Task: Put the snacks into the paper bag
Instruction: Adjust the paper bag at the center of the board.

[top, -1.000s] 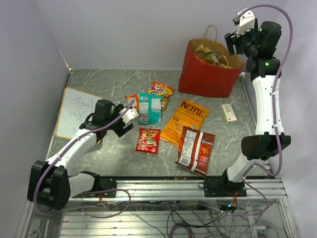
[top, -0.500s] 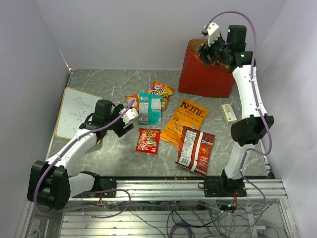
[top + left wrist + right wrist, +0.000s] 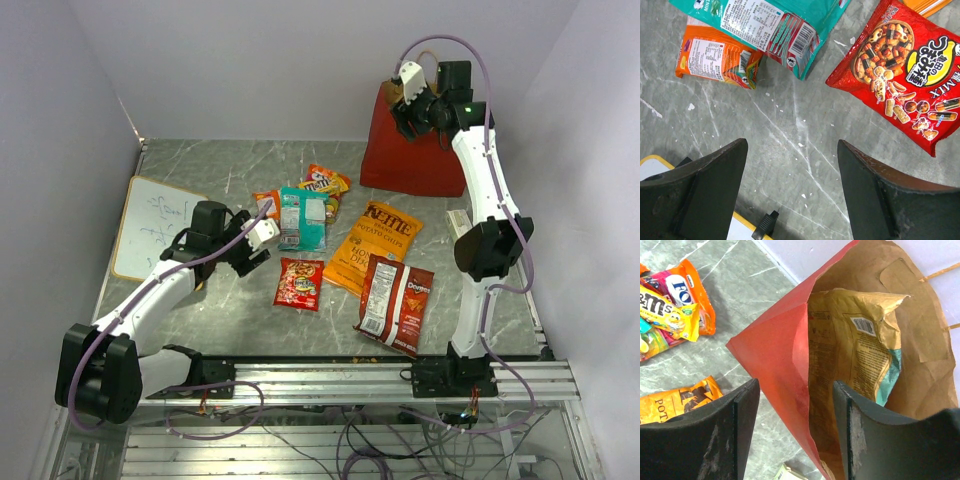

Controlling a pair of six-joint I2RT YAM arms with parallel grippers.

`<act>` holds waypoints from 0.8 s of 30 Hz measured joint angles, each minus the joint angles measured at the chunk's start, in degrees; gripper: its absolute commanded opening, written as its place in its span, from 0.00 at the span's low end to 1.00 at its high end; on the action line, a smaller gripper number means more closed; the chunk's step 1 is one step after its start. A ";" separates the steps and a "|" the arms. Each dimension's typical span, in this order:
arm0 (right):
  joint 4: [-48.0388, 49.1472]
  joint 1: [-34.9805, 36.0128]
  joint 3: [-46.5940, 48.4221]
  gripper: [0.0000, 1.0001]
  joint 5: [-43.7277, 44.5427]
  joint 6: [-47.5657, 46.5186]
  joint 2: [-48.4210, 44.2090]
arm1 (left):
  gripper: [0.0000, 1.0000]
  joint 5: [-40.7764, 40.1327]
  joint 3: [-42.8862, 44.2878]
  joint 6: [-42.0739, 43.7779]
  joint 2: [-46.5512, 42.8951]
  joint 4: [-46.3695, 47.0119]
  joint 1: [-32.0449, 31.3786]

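The red paper bag (image 3: pixel 410 160) stands open at the back right, brown inside (image 3: pixel 910 315). A tan packet (image 3: pixel 852 350) and something teal (image 3: pixel 888 377) lie in it. My right gripper (image 3: pixel 404 92) hangs open over the bag's left rim, and the red wall (image 3: pixel 785 360) runs between its fingers without being pinched. On the table lie the orange Kettle bag (image 3: pixel 375 245), the red Doritos bag (image 3: pixel 395 303), a small red pack (image 3: pixel 299 283), a teal pack (image 3: pixel 302 218), an orange pack (image 3: pixel 266 203) and candy packs (image 3: pixel 325 183). My left gripper (image 3: pixel 262 240) is open over bare table (image 3: pixel 792 165), short of the red pack (image 3: pixel 905 75).
A white board (image 3: pixel 155 225) lies at the left, its yellow-edged corner under my left fingers. A small white box (image 3: pixel 461 226) sits to the right, partly behind the right arm. The walls close in at the back and on both sides.
The right arm has swung left from the bag's right side to above its left rim, and its jaws have narrowed a little. The left arm has not moved.
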 measured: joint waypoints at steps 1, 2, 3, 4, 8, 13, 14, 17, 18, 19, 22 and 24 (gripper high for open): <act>-0.33 0.00 0.00 0.54 -0.13 0.00 0.00 | 0.83 0.00 0.00 0.00 0.00 0.00 0.00; -0.46 0.00 -0.02 0.52 -0.35 0.02 0.00 | 0.83 0.00 -0.02 0.00 0.00 0.00 0.00; -0.44 0.00 -0.07 0.48 -0.59 0.00 0.00 | 0.83 0.00 -0.02 0.00 0.00 0.00 0.00; -0.46 0.00 -0.17 0.46 -0.83 0.07 0.00 | 0.83 0.00 -0.07 0.00 0.00 0.02 0.00; -1.07 0.00 -1.22 0.35 -2.23 0.42 0.00 | 0.83 0.00 -0.13 0.00 0.00 -0.02 0.00; -1.81 0.02 -3.61 0.21 -3.98 0.92 -0.13 | 0.83 0.00 -0.17 0.02 0.00 -0.07 0.00; -2.05 0.00 -4.22 0.17 -4.37 1.11 -0.17 | 0.83 0.00 -0.17 0.02 0.00 -0.07 0.00; -2.75 0.13 -6.34 0.09 -5.51 1.60 -1.27 | 0.83 0.00 -0.20 0.00 -0.07 -0.04 0.00; -2.97 0.22 -7.06 0.07 -5.77 1.75 -1.81 | 0.83 0.00 -0.20 -0.02 -0.07 -0.04 0.00; -3.10 0.35 -8.31 0.05 -6.08 1.90 -2.80 | 0.83 -0.02 -0.20 -0.07 -0.07 -0.04 0.00; -2.91 1.03 -13.70 0.00 -6.58 2.80 -6.82 | 0.83 -0.07 -0.17 -0.35 -0.04 -0.11 0.00; -2.56 1.81 -18.16 0.00 -6.64 3.69 -10.25 | 0.83 -0.07 -0.17 -0.66 -0.04 -0.15 0.00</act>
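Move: My right hand, open, straddles the near rim of the paper bag close to its left corner; the bag's middle lies about 7 cm ahead, 8 cm to the right and 14 cm down. On the board, some 28 cm below, the M&M's pack is 18 cm left and 4 cm ahead, the orange Kettle bag 17 cm back and 4 cm left, the white box 12 cm back and 20 cm right. From my left hand the bag is roughly 33 cm ahead, 43 cm right and 3 cm up. I close my right fingers from well open to shut, one outside and one inside the near rim by its left corner, while sinking about 4 cm. With the rim pinched I pull back towards my base, faster towards the end, about 7 cm in all with a little leftward drift, tipping the hand some 15 degrees further down. ##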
